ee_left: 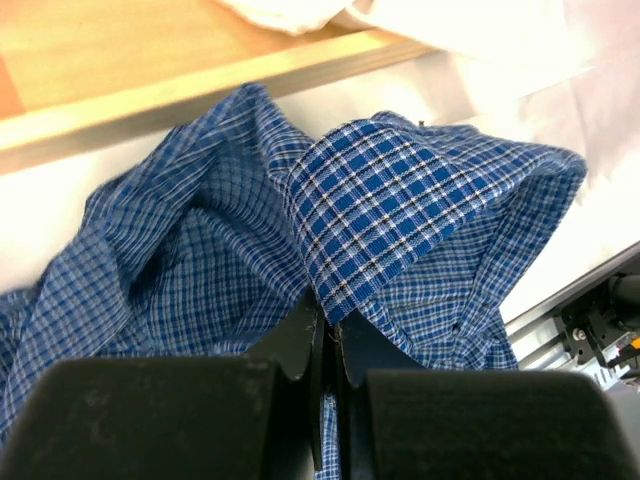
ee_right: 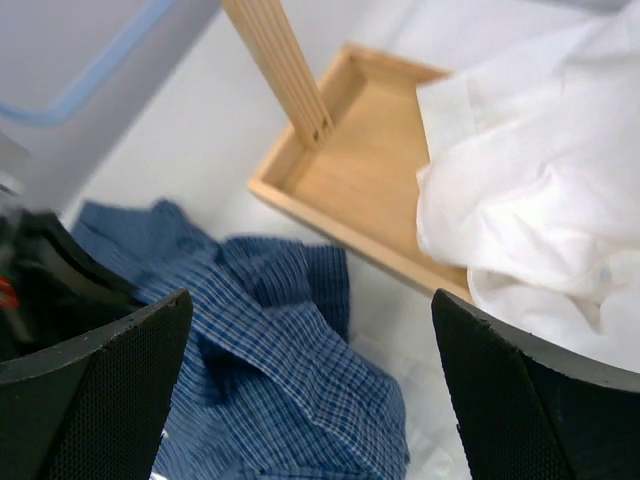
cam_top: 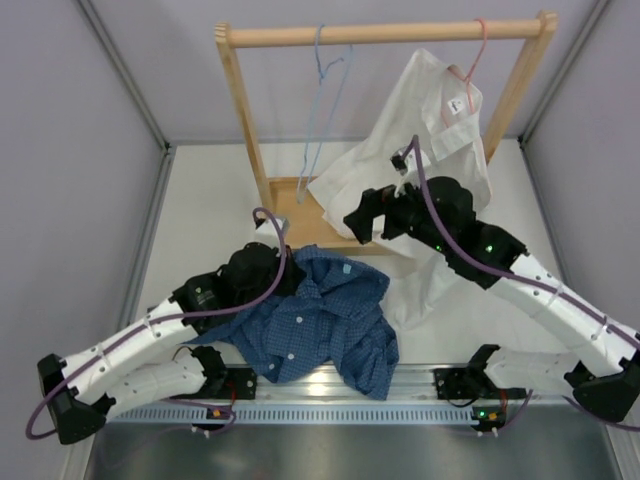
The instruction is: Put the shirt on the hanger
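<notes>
The dark blue checked shirt (cam_top: 310, 320) lies crumpled on the table in front of the rack. It also shows in the left wrist view (ee_left: 400, 210) and the right wrist view (ee_right: 280, 340). My left gripper (ee_left: 330, 320) is shut on a fold of the shirt at its upper left edge, low over the table (cam_top: 283, 278). My right gripper (cam_top: 368, 218) is open and empty, hovering above the shirt's far edge (ee_right: 310, 300). The light-blue hanger (cam_top: 325, 90) hangs by its hook from the wooden rail, bare.
A wooden rack (cam_top: 385, 33) with a tray base (cam_top: 285, 215) stands at the back. A white shirt (cam_top: 440, 120) hangs on a pink hanger (cam_top: 478, 50) at its right and drapes down to the table. A metal rail (cam_top: 330, 405) runs along the near edge.
</notes>
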Robot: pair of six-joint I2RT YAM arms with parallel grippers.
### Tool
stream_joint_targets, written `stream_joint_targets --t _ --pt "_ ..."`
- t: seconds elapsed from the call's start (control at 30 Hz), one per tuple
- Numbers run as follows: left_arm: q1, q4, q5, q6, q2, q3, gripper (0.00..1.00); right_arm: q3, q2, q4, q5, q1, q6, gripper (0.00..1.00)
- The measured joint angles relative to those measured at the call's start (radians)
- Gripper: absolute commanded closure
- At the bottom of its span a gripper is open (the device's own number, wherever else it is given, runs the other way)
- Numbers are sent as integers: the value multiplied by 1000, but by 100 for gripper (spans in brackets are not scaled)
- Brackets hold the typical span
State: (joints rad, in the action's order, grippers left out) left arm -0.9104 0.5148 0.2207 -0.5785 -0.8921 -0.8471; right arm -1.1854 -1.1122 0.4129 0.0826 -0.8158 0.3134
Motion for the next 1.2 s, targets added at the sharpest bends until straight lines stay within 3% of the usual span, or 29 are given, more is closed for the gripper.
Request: stream_joint_targets --t 0.23,0.53,0.63,0.67,0.77,1.03,1.1,1.17,1.2 --pt "0 -57 51 -110 132 196 100 -343 -113 67 54 6 65 1" --pt "0 -125 43 -150 88 246 100 -819 -410 206 154 5 5 13" --pt "0 -146 22 -153 60 264 100 -893 -494 250 181 5 -49 24" --pt "0 -150 17 -154 54 270 100 -906 -519 266 188 5 -66 36" --pt "0 -162 3 -154 43 287 100 -917 -567 308 206 5 -102 56" --pt "0 -192 -31 -154 24 296 100 -886 -566 368 236 6 -154 68" --pt "0 -199 -34 -154 17 297 100 -878 -558 372 239 6 -164 75" --pt "0 -201 -38 -154 13 299 100 -869 -547 373 239 8 -175 88" --pt "0 -201 -42 -154 10 300 100 -867 -544 373 239 10 -181 89"
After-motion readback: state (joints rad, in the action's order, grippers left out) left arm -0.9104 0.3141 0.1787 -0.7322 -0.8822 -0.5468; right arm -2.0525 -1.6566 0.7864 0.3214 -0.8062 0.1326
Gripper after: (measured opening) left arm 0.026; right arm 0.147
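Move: From the open right gripper, the blue hanger's middle is about 15 cm ahead, 7 cm left and 9 cm above; its near end swings closer, left of the fingers. The white shirt hangs some 12 cm ahead and 8 cm right, slightly lower. The blue shirt's middle lies about 12 cm back, 7 cm left and 26 cm below. From the left gripper, already pinching its collar, the hanger is roughly 21 cm ahead, 5 cm right and 19 cm above. Sweep the open right gripper up and forward towards the hanger, rising about 16 cm, then drop some 7 cm while still reaching, to finish 10 cm farther out and slightly left. Roll its left side down and close the fingers on the hanger near its near end. Meanwhile keep the left pinch on the blue shirt's collar and lower it about 9 cm. ##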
